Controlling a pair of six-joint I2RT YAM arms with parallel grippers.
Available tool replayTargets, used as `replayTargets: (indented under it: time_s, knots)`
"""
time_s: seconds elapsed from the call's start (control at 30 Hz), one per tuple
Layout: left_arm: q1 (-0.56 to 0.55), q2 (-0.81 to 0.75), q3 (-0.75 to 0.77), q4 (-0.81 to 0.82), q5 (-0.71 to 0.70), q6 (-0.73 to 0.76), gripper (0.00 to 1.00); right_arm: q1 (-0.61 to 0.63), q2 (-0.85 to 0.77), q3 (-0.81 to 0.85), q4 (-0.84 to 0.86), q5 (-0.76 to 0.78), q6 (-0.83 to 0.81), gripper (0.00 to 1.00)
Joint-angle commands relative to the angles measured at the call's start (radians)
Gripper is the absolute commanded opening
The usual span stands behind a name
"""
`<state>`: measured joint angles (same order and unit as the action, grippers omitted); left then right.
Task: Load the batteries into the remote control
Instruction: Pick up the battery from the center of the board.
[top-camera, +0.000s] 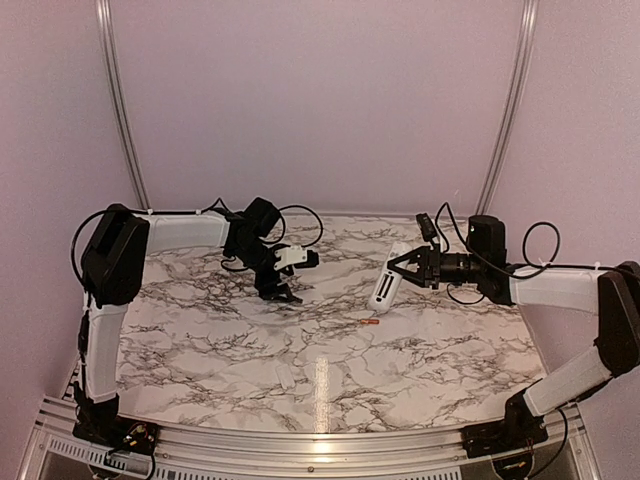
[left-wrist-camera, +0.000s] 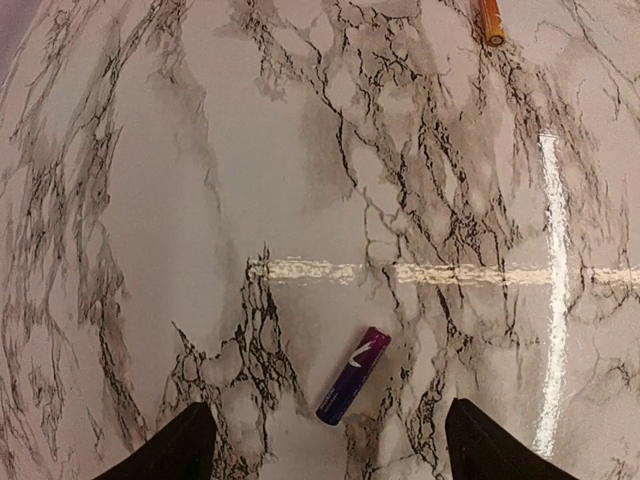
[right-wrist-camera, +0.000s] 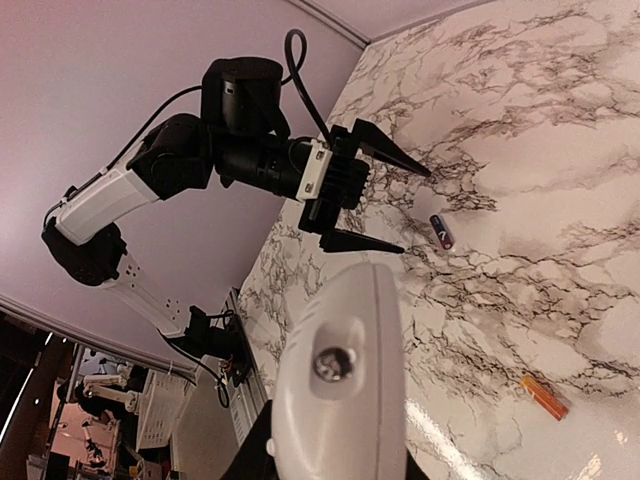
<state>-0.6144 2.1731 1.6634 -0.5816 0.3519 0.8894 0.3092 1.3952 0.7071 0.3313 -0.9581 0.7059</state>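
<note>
A dark purple battery lies flat on the marble table, in the gap between my left gripper's black fingertips, touching neither. That gripper is open and points down at the left-centre of the table. The orange battery lies further toward the middle, also seen as the orange battery at the left wrist view's top edge. My right gripper is shut on the white remote control, held tilted above the table. The remote control takes up the lower middle of the right wrist view.
A small plain white flat piece lies near the front of the marble table. Metal rails run along the front edge and up the back wall. The left arm reaches in from the table's far side in the right wrist view.
</note>
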Motion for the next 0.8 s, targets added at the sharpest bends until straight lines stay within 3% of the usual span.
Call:
replayTargets:
  time_s: [0.0, 0.33, 0.6, 0.77]
  knots:
    - [-0.01, 0.07, 0.078, -0.037, 0.056, 0.034, 0.82, -0.01, 0.008, 0.026, -0.005, -0.003, -0.011, 0.0]
    - [-0.013, 0.207, 0.222, -0.16, 0.073, 0.037, 0.72, -0.013, 0.004, 0.048, -0.037, 0.001, -0.028, 0.0]
    - [-0.013, 0.238, 0.246, -0.198, 0.015, 0.005, 0.42, -0.013, 0.005, 0.059, -0.041, 0.004, -0.026, 0.0]
    - [-0.014, 0.233, 0.24, -0.197, -0.033, -0.017, 0.29, -0.013, 0.011, 0.062, -0.043, 0.006, -0.027, 0.0]
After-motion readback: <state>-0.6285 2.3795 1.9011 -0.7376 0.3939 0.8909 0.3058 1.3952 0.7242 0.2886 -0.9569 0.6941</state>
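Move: The dark purple battery lies just under my left hand, about 2 cm to the right and 4 cm below, about level with it fore and aft. The orange battery is some 18 cm to my left hand's right and 6 cm nearer the bases, and the remote's white battery cover is about 20 cm back and 2 cm left. From my right hand the purple battery is roughly 19 cm left, 7 cm ahead and 19 cm below. I bring my left hand about 2.5 cm right and a touch forward to line up with the purple battery, then sink nearly 4 cm so the fingertips come down on either side of it. Tilting the hand only a few degrees, I stay low there and narrow the wide-open fingers to about a third open, closing in on the battery's sides. ##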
